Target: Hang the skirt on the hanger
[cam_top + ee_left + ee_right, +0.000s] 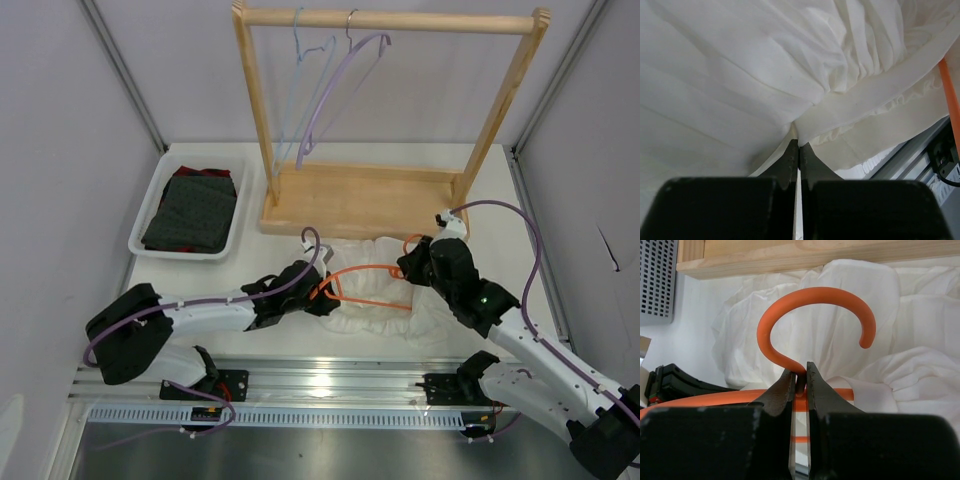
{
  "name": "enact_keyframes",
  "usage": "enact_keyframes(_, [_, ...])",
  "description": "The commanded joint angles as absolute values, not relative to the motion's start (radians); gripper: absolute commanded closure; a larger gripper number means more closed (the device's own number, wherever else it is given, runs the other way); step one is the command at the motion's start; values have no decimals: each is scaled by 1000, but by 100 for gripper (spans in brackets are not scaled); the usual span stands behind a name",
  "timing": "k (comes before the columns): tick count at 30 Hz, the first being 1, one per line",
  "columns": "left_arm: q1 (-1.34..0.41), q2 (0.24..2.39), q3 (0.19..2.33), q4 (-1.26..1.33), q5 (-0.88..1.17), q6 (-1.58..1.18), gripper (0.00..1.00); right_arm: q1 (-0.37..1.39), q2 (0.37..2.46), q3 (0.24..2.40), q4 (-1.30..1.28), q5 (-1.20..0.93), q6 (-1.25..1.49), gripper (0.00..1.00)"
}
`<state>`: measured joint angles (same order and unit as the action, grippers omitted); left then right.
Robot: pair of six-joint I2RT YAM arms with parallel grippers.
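The white crinkly skirt (375,300) lies crumpled on the table in front of the wooden rack. It fills the left wrist view (740,75) and shows in the right wrist view (840,315). The orange hanger (365,285) lies across the skirt; its hook (810,305) curves up in the right wrist view. My left gripper (322,290) is shut on a fold of the skirt (799,142). My right gripper (408,262) is shut on the hanger's neck just below the hook (800,379).
A wooden rack (360,190) stands at the back with a lilac hanger (340,90) and a pale blue hanger (300,80) on its rail. A white bin (150,215) at the left holds a dark dotted folded garment (192,210). A metal rail (330,380) runs along the near edge.
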<state>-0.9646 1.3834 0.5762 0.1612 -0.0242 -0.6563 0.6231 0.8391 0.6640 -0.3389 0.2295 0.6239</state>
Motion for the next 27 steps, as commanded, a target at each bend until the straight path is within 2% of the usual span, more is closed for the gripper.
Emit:
enact_keyframes(1, [-943, 1315, 595, 117, -37, -676, 100, 617, 818, 643, -259, 296, 594, 100])
enact_keyframes(12, [-759, 1157, 620, -58, 113, -690, 100, 627, 765, 575, -206, 443, 526, 100])
enact_keyframes(20, [-718, 1097, 719, -218, 135, -652, 100, 687, 799, 566, -190, 571, 514, 100])
enact_keyframes(27, [-684, 1042, 687, -276, 132, -632, 100, 698, 830, 574, -172, 621, 502, 100])
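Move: The orange hanger's left end, where the skirt's pinched waistband is being taken, lies about 4 cm left of the left hand, level in reach and some 7 cm above. The skirt's middle is roughly 2 cm ahead, 11 cm right and 2 cm lower; the rack's front board is 15 cm ahead, 7 cm right. From the right hand, the hanger end lies 18 cm left, 6 cm back and slightly lower. The skirt's waistband, still pinched in the shut left fingers, is drawn up about 8 cm and some 6 cm left, with a little forward early on, towards and around the hanger's left end. The right hand keeps its grip below the hook and eases the hanger about 2 cm right and forward, tipping it up and turning it slightly clockwise. ##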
